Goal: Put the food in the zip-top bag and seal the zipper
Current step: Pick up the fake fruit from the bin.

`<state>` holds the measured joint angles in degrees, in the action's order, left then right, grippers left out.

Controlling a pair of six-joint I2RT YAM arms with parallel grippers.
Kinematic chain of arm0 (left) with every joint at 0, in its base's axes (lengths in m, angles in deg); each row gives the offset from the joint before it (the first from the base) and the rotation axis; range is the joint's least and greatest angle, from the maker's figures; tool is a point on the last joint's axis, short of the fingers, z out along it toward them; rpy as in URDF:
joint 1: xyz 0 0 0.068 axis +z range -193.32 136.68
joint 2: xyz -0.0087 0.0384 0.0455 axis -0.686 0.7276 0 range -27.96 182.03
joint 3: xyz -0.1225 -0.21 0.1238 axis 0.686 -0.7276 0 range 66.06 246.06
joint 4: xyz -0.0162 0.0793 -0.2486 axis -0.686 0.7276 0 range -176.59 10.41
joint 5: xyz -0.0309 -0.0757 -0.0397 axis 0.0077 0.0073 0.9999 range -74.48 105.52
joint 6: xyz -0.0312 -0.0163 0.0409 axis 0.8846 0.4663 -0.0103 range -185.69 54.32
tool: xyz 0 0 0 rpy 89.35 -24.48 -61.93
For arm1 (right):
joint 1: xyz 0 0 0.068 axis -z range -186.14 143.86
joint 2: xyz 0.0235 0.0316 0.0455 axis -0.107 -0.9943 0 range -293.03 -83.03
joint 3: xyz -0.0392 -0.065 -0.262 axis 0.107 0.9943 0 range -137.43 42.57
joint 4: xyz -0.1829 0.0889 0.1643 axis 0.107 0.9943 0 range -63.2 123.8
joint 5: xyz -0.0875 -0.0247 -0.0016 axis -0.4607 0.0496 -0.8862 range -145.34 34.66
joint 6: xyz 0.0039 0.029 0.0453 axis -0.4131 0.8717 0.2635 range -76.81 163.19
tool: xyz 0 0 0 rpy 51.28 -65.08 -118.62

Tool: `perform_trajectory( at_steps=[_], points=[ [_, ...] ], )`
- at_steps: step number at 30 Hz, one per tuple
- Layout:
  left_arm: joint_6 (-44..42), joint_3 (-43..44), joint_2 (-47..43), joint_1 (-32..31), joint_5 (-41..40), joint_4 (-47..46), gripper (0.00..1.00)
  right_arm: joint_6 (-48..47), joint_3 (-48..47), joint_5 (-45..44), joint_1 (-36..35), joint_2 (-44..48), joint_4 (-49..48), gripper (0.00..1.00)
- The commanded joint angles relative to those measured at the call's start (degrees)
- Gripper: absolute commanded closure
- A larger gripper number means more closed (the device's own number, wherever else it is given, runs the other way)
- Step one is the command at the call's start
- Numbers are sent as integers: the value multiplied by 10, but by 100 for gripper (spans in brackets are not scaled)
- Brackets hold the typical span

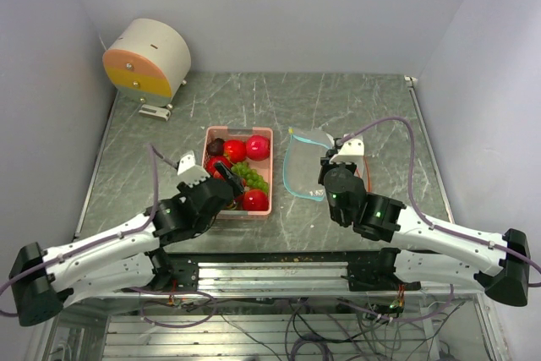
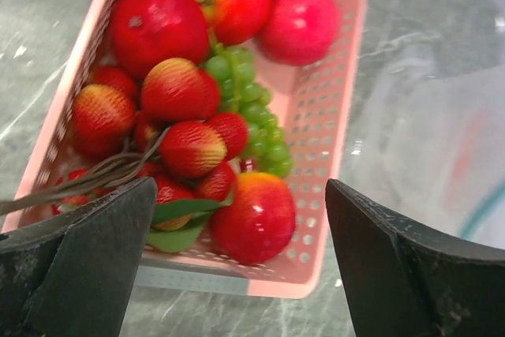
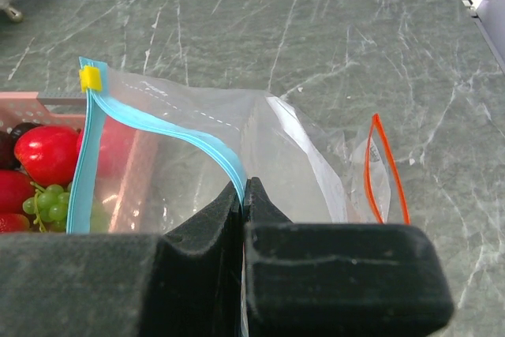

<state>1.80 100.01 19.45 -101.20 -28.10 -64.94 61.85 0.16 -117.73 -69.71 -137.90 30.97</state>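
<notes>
The food lies in a pink tray: red apples, green grapes and a cluster of small red berries. My left gripper hovers open over the tray's near end. In the left wrist view a red apple sits under the left gripper, untouched. The clear zip-top bag lies to the right of the tray, mouth gaping. My right gripper is shut on the bag's blue zipper edge and lifts it. A yellow slider sits at the zipper's far end.
An orange rim runs along the bottom edge of the held bag. A round beige and orange device stands at the back left corner. Grey walls close in the marble table on three sides.
</notes>
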Motion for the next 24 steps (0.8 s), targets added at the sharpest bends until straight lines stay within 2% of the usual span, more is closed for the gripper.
perform_trajectory(
  at_steps=[1,6,12,24],
  points=[
    [179,31,62,2,-27,121,0,14,-8,-4,-2,8,0,100],
    [225,53,99,-4,-28,143,1,15,-5,-3,-2,14,1,100],
    [297,51,116,-19,-71,183,1,20,2,0,-3,21,5,100],
    [352,-1,162,-19,-116,69,1,19,4,8,-3,36,12,100]
  ],
)
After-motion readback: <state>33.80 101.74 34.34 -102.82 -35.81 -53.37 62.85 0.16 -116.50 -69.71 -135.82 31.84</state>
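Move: The strawberry bunch in the bin lies some 4 cm ahead of the left hand, 3 cm to its left and about 14 cm below. At about that height, the peach is level and 5 cm to the right, the green grapes are 6 cm ahead and 3 cm right, and the round red fruit is 9 cm ahead and 5 cm left. From the right hand the strawberries are about 27 cm left, 2 cm back and 22 cm down. Left hand sinks about 5 cm towards the strawberries, wide open, turning some 20 degrees counter-clockwise; right keeps the bag. ##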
